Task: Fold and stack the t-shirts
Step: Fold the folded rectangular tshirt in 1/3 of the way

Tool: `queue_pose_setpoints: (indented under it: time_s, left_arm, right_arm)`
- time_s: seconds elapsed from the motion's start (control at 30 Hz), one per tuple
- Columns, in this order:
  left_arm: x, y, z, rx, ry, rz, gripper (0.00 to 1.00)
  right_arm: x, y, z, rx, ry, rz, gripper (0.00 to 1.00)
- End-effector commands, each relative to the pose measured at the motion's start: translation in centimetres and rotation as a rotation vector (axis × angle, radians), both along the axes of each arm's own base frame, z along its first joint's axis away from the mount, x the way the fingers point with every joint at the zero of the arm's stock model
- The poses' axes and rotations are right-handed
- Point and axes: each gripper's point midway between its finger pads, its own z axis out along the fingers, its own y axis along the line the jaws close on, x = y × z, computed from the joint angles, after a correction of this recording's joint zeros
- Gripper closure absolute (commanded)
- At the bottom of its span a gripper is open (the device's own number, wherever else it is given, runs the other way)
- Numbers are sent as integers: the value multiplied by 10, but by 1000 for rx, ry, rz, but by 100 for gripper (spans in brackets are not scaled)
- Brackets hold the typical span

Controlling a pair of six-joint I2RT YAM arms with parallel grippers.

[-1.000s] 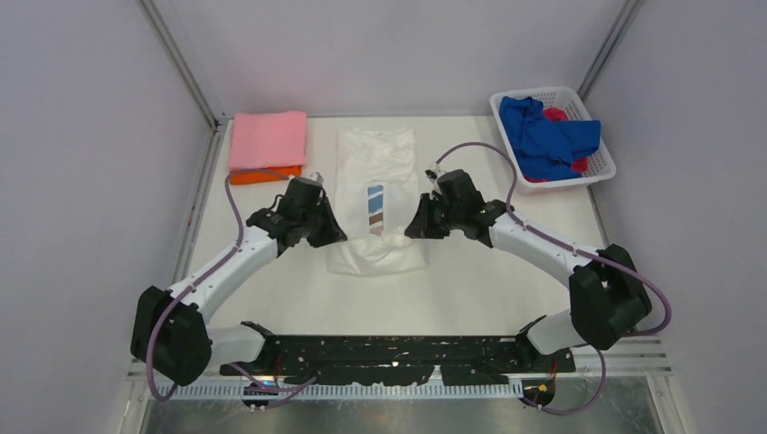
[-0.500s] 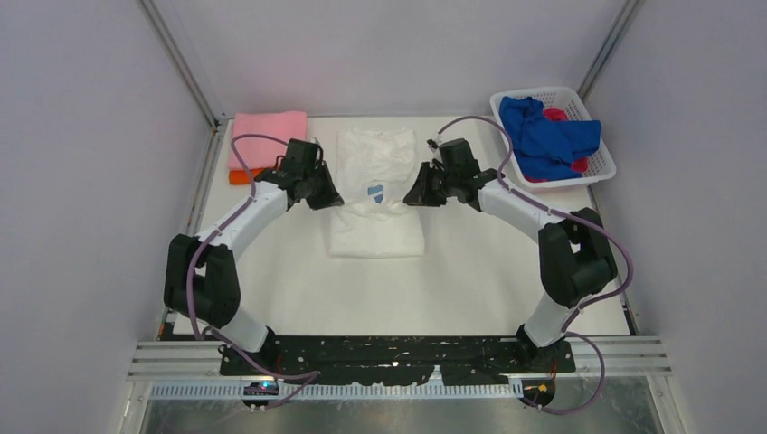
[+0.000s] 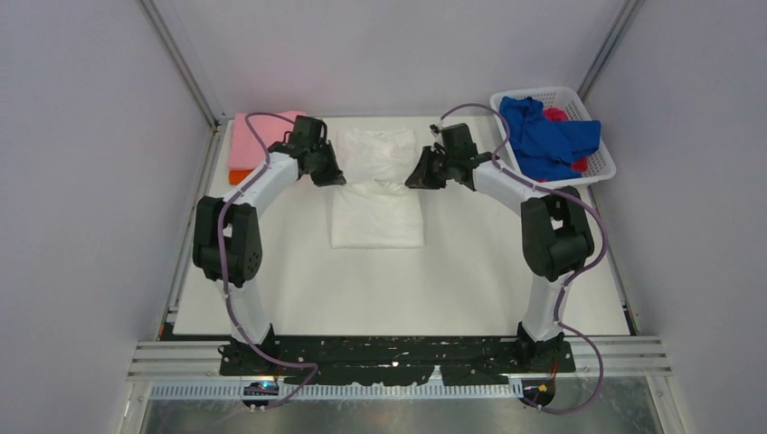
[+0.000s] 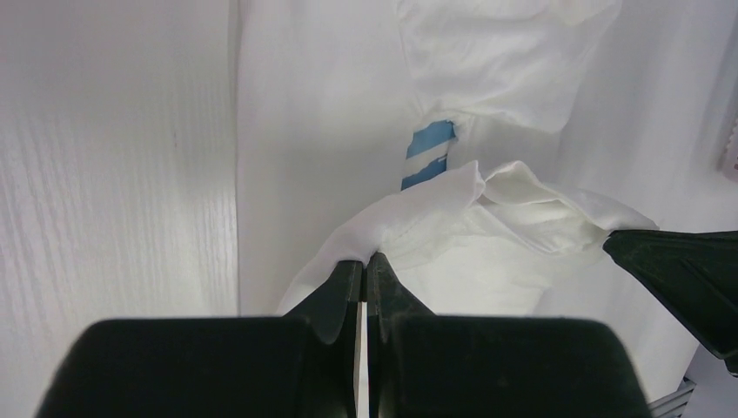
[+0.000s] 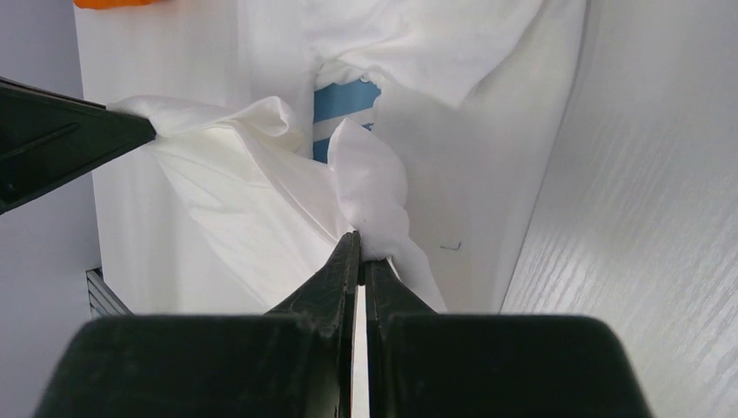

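The white t-shirt (image 3: 377, 215) lies mid-table, its near hem lifted and carried over its upper part. My left gripper (image 3: 336, 179) is shut on the hem's left corner (image 4: 409, 213). My right gripper (image 3: 412, 181) is shut on the right corner (image 5: 370, 187). In the left wrist view the jaws (image 4: 364, 259) pinch white cloth, and the blue print (image 4: 431, 139) shows beyond the fold. In the right wrist view the gripper (image 5: 359, 237) also pinches cloth, with the blue print (image 5: 344, 100) peeking out. A folded pink t-shirt (image 3: 249, 136) lies on an orange one (image 3: 237, 177) at the back left.
A white lattice basket (image 3: 599, 172) at the back right holds a crumpled blue t-shirt (image 3: 543, 136) and a red one (image 3: 556, 114). Grey walls and metal posts close in the table's back and sides. Both arms stretch far out over the table.
Both arms have moved away from their bases, carrying the white shirt's hem toward its collar. The fold now covers the chest print in the top view.
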Motion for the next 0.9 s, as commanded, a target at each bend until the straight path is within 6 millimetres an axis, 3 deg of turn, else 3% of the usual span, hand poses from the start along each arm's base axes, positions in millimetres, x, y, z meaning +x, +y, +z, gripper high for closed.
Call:
queue_pose_setpoints:
  time_s: [0.0,0.1,0.17,0.2,0.23,0.27,0.33,0.37,0.4,0.5,0.6,0.8,0.87]
  left_arm:
    - [21,4,9,0,-23,-6,100]
    - [28,5,-2,4,5,3,98]
    - [31,6,-7,8,19,6,82]
    - [32,6,-9,7,22,5,72]
    - [34,6,-9,6,22,3,57]
    - [36,7,-9,6,25,5,41]
    - [38,7,-4,2,23,1,16]
    - [38,8,-2,2,21,0,3]
    - [36,7,0,-1,20,-7,1]
    - [24,7,10,-20,6,-17,0]
    - [-1,9,11,-35,19,-22,0]
    - [-67,15,-4,-80,80,-7,0]
    - [-90,17,-14,-76,107,-13,0]
  right_arm:
    - [30,3,14,33,-69,1,95]
    - [40,2,9,41,-61,-7,93]
    - [47,0,5,43,-53,-17,87]
    - [50,-2,0,44,-42,-24,78]
    - [53,-2,2,47,-45,-28,67]
    - [55,-4,0,48,-40,-36,42]
    - [59,-8,2,45,-47,-48,17]
    - [59,-9,2,41,-51,-51,10]
    - [59,-11,6,36,-62,-57,0]
    - [48,-19,9,13,-70,-62,4]
    - [31,-25,9,3,-66,-60,5]
    - [-31,-38,-5,-10,-11,-46,5]
    - [-58,-42,-20,-25,31,-39,5]
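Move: Both hands already pinch the lifted hem of the white t-shirt, and the spot where it gets laid is on the shirt's far part: from each hand some 3 to 4 cm farther forward and 4 cm lower. The middle of the shirt's far edge lies about 13 cm ahead and 9 cm right of the left hand; its near fold's middle is about 16 cm back and 9 cm right. The pink stack stands roughly 20 cm left and 12 cm ahead of the left hand. Both hands carry the pinched hem on forward by 3 to 4 cm while sinking about 3 cm towards the shirt's far part, and open wide as they come down, letting go of the cloth. Staying low with the fingers wide open, they then draw back towards the shirt's near fold, the left by about 9 cm and drifting slightly left, the right by some 7 cm and drifting about 4 cm right in all, with scarcely any wrist turn. ##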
